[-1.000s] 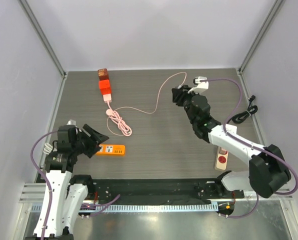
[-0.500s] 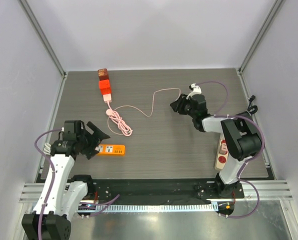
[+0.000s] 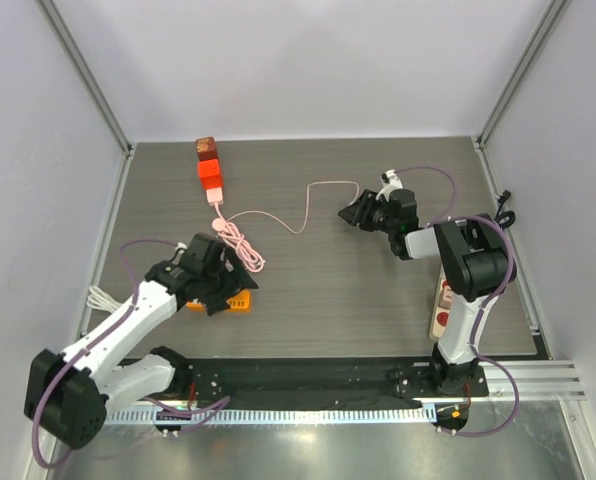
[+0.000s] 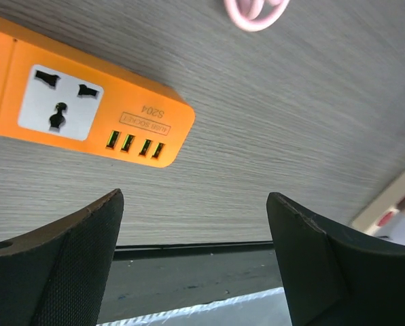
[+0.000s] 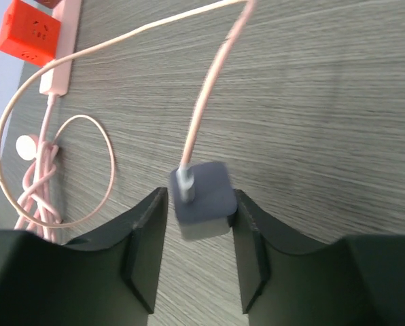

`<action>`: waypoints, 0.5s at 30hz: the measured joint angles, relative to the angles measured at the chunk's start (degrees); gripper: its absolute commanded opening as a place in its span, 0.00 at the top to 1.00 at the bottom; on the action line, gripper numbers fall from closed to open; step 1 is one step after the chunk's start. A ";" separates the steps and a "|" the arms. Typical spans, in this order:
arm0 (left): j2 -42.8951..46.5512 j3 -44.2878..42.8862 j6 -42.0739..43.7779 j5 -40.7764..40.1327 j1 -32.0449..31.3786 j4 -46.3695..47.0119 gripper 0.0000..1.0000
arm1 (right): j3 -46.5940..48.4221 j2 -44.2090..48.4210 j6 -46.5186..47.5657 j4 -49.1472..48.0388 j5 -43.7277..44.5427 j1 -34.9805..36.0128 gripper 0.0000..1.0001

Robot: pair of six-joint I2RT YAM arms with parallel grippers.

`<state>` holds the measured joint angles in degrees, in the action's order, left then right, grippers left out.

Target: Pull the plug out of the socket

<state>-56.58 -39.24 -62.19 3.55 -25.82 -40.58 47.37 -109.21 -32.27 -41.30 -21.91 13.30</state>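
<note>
A grey plug (image 5: 204,197) on a pink cable (image 3: 308,215) sits just above the table between the fingers of my right gripper (image 5: 199,204). It touches the right finger; a thin gap shows at the left finger, and the plug looks blurred. The gripper (image 3: 356,212) is low over the table at centre right. The orange socket strip (image 4: 87,112) lies flat with its white outlet bare. My left gripper (image 4: 194,200) is open and empty, hovering over the strip's USB end (image 3: 236,300).
A red cube socket stack (image 3: 210,175) stands at the back left with the pink cable's other end in it. The cable's coil (image 3: 240,245) lies beside the left gripper. A white power strip (image 3: 443,310) lies near the right arm's base.
My left arm swung right and forward until its gripper hung over the orange strip. My right gripper came down from above to table level with the plug between its fingers.
</note>
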 measured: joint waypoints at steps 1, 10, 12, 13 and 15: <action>-1.92 -0.33 -0.35 -0.85 -1.51 0.22 0.15 | 0.02 -0.20 0.04 0.20 -0.09 -0.15 0.48; -12.68 -6.60 -1.90 -5.88 -8.24 3.13 0.25 | 3.23 -0.26 4.42 5.46 2.54 -0.66 0.30; -14.49 -7.21 -2.05 -5.86 -8.90 4.33 0.35 | 3.28 -0.17 5.18 6.54 3.48 -0.66 0.27; -15.69 -7.41 -2.32 -5.75 -9.31 5.27 0.38 | 3.28 -0.09 5.64 7.39 4.15 -0.66 0.25; -17.68 -7.48 -2.45 -5.42 -9.84 6.78 0.46 | 3.28 0.42 6.47 8.85 5.84 -0.66 0.23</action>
<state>-74.26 -46.72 -64.64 -1.87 -35.66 -33.80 50.65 -108.79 -25.80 -32.45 -16.08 12.64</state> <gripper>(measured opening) 0.604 0.748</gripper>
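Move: The black plug sits between the right fingers, practically at the hand point; the pink cable coil lies about 23 cm to this hand's left and 9 cm back. From the left hand the plug is some 25 cm ahead, 24 cm to the right and 6 cm lower. Close to the left hand, the orange socket's middle is about 4 cm ahead, 5 cm left and 6 cm down; the coil is 16 cm ahead, 1 cm right and 7 cm below. Open the right fingers from their grip to about three-quarters and let go of the black plug, easing that hand some 2 cm right, a little forward and down. Meanwhile carry the left gripper about 5 cm right, away from the orange socket, with some forward travel and a slight drop, partly closing its empty fingers. ##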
